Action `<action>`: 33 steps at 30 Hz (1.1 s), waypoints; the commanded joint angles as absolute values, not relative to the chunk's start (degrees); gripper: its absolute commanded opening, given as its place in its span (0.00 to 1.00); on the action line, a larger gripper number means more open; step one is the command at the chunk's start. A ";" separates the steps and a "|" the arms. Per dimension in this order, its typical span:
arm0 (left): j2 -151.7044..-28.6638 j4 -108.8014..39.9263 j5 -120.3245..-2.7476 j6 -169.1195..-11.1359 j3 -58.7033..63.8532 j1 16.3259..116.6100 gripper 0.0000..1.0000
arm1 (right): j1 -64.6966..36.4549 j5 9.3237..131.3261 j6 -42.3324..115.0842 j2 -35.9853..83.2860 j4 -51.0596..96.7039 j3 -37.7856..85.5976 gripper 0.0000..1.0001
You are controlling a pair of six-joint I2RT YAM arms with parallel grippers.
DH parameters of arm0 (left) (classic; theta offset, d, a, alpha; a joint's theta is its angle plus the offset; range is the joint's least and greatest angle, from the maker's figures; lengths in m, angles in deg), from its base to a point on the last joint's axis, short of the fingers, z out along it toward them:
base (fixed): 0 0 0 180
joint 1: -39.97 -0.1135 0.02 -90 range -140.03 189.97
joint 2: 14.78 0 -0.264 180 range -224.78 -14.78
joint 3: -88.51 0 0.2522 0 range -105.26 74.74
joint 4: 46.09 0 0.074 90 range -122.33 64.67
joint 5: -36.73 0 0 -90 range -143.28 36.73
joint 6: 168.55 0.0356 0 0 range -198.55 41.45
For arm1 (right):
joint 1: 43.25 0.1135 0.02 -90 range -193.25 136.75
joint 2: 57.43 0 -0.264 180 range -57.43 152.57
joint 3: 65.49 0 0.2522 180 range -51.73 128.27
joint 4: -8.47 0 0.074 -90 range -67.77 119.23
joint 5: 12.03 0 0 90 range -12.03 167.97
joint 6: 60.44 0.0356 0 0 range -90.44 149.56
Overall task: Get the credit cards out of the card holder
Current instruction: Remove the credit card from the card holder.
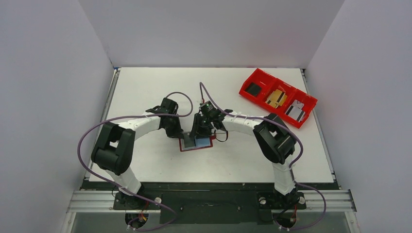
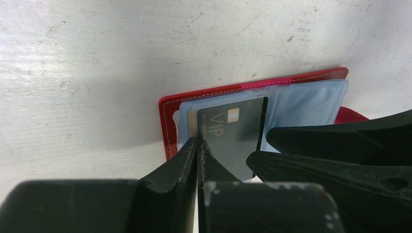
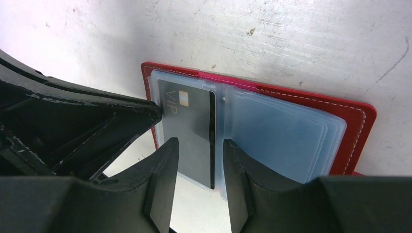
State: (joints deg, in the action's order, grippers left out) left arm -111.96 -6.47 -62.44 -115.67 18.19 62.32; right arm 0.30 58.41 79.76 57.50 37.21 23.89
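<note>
The card holder (image 1: 183, 147) lies open on the table, dark red cover (image 2: 167, 126) (image 3: 359, 126) down, with clear blue-grey sleeves fanned on top. A dark credit card (image 2: 238, 131) (image 3: 192, 121) marked VIP sits in a raised sleeve on the left half. My left gripper (image 2: 199, 143) (image 1: 180, 135) is shut, its tips pinched on that sleeve's outer left edge. My right gripper (image 3: 200, 145) (image 1: 201, 132) is open, its fingers straddling the card's right edge near the spine without touching it. Other cards are hidden in the sleeves.
A bright red three-compartment bin (image 1: 245, 88) stands at the back right, holding dark, gold and grey flat items. Both arms meet over the card holder at the table's middle. The right gripper's fingers (image 2: 340, 141) crowd the left wrist view.
</note>
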 commanded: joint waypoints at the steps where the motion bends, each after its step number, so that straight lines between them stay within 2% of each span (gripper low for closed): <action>1: -113.91 -7.43 -60.49 -116.77 18.26 63.26 0.00 | -0.53 57.78 79.44 57.15 33.40 22.60 0.34; 8: -115.89 -5.97 -59.08 -117.87 17.78 64.54 0.00 | -1.55 55.70 80.72 57.09 29.85 19.70 0.31; 16: -117.57 -5.37 -58.02 -119.29 17.22 65.91 0.00 | -3.73 50.62 85.47 57.16 20.04 13.50 0.16; 33: -118.34 -4.62 -56.81 -120.90 17.95 66.61 0.00 | -7.43 43.50 99.56 57.01 -5.65 2.38 0.16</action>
State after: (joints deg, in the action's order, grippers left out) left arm -114.35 -7.01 -59.32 -120.39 16.09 65.51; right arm -6.65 44.40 95.86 57.44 3.27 4.08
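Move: Aim the right gripper's part-open fingers at the right edge of the VIP credit card, beside the card holder's fold. The card's middle is about 3 cm left of this hand, 1 cm back and 2 cm below. The fold is straight below, 1 cm back, and the blue sleeve about 4 cm right, 1 cm back. From the left gripper, already shut at the card's left edge, the card's middle is some 3 cm right, 1 cm back and 1 cm lower. Keep the left gripper shut with its tips on the VIP card's left edge and push the card about 1.5 cm to the right, towards the fold. Meanwhile, sink the right hand about 1 cm and ease it 1.5 cm right, roll its wrist some 20 degrees so the fingers point flatter and more to the left, and close them most of the way to pinch the card's right edge. ##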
